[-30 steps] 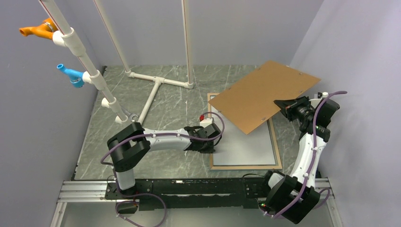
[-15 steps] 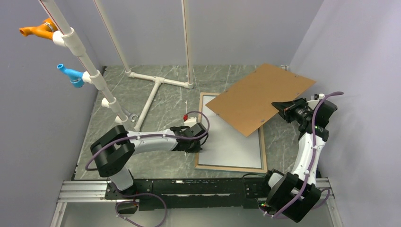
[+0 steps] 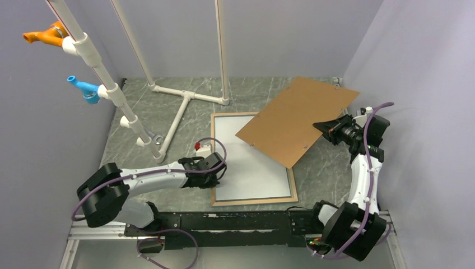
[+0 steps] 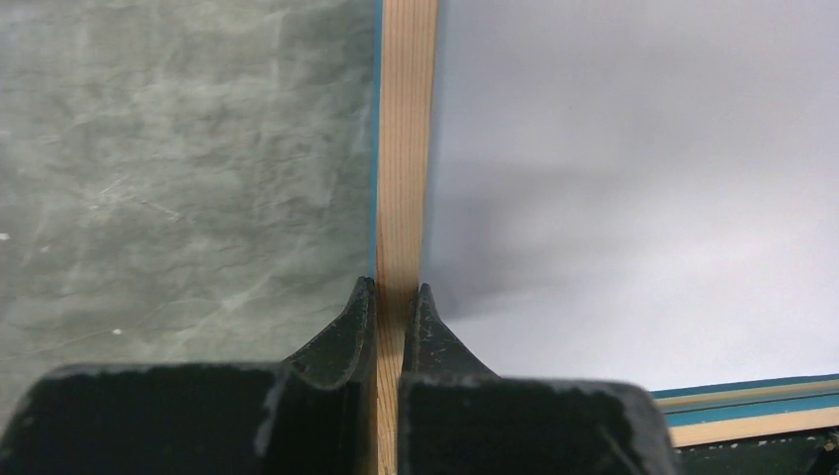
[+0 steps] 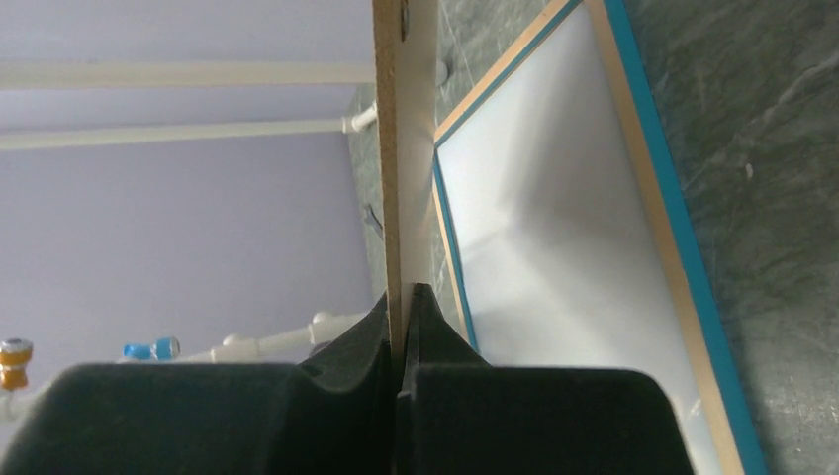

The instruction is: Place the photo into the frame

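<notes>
The frame [image 3: 255, 200] lies flat on the table, light wood face up, with a blue outer edge. Inside it a plain white sheet [image 3: 246, 162] fills the opening, seemingly the photo lying back up; no print shows. My left gripper [image 3: 217, 178] is shut on the frame's left rail [image 4: 406, 148], one finger on each side of the wood [image 4: 396, 297]. My right gripper [image 3: 322, 128] is shut on the right edge of the brown backing board [image 3: 291, 120]. It holds the board tilted over the frame's far right corner. The right wrist view shows the board edge-on [image 5: 404, 148] between the fingers [image 5: 404, 297].
A white PVC pipe stand [image 3: 185, 101] rises at the back left, its base close to the frame's far left corner. Orange [image 3: 42, 35] and blue [image 3: 83, 88] fittings hang on its slanted pipe. Purple walls close in left, back and right. A metal rail [image 3: 101, 224] runs along the near edge.
The frame has slid left across the table with my left gripper on its left rail. My right arm has carried the backing board left as well, still tilted above it.
</notes>
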Action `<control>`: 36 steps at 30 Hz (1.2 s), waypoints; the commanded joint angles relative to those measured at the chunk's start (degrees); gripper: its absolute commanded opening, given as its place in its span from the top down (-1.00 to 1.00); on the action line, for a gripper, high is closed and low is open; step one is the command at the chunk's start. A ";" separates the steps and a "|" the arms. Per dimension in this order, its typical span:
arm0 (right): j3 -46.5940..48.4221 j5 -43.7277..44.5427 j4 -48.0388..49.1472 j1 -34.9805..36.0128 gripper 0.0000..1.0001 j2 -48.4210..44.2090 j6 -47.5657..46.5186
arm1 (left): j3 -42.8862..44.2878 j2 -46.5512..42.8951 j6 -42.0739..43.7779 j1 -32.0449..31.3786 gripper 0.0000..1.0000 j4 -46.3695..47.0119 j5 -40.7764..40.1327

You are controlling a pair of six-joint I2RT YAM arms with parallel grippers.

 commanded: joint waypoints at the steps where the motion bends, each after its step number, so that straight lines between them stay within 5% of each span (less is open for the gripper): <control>1: 2.12 -2.62 1.26 3.60 1.00 0.14 -2.89 | -3.02 -4.47 1.87 0.86 1.00 -3.57 -2.33; 8: 2.93 -0.82 0.13 8.84 1.00 0.88 -4.35 | -4.00 -6.75 9.00 3.53 0.84 -3.00 -0.96; 12: 5.00 -0.37 -3.27 10.58 1.00 1.81 -7.65 | -1.62 -4.99 13.17 3.62 0.37 -2.86 2.15; 15: 7.23 -0.01 -6.36 11.33 1.00 2.25 -10.88 | -0.06 -4.73 15.00 3.62 -0.24 -3.14 4.61; 17: 8.12 -0.38 -8.03 11.49 1.00 2.47 -12.55 | -0.25 -5.96 16.30 3.74 -0.45 -1.76 6.91; 27: 11.60 -3.06 -13.55 13.63 1.00 5.49 -19.57 | -4.69 -19.76 23.61 12.54 -0.49 2.61 22.24; 36: 11.00 -3.47 -8.38 21.99 1.00 5.08 -14.22 | -2.86 -28.46 31.56 15.43 -0.47 -1.31 29.36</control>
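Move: The left hand, almost at table level, still pinches the frame's left side; the frame's middle is some 10 cm ahead and 15 cm right. The held backboard's middle is about 16 cm ahead, 28 cm right and 19 cm up, and the pipe stand's near end 9 cm ahead, 22 cm left. From the right hand, the frame's middle is 22 cm left, 5 cm back and 22 cm down; the backboard's is 7 cm left, 2 cm ahead. Left drags the frame 3 cm left, releases and rises; right swings the gripped backboard 9 cm left, counter-clockwise. ##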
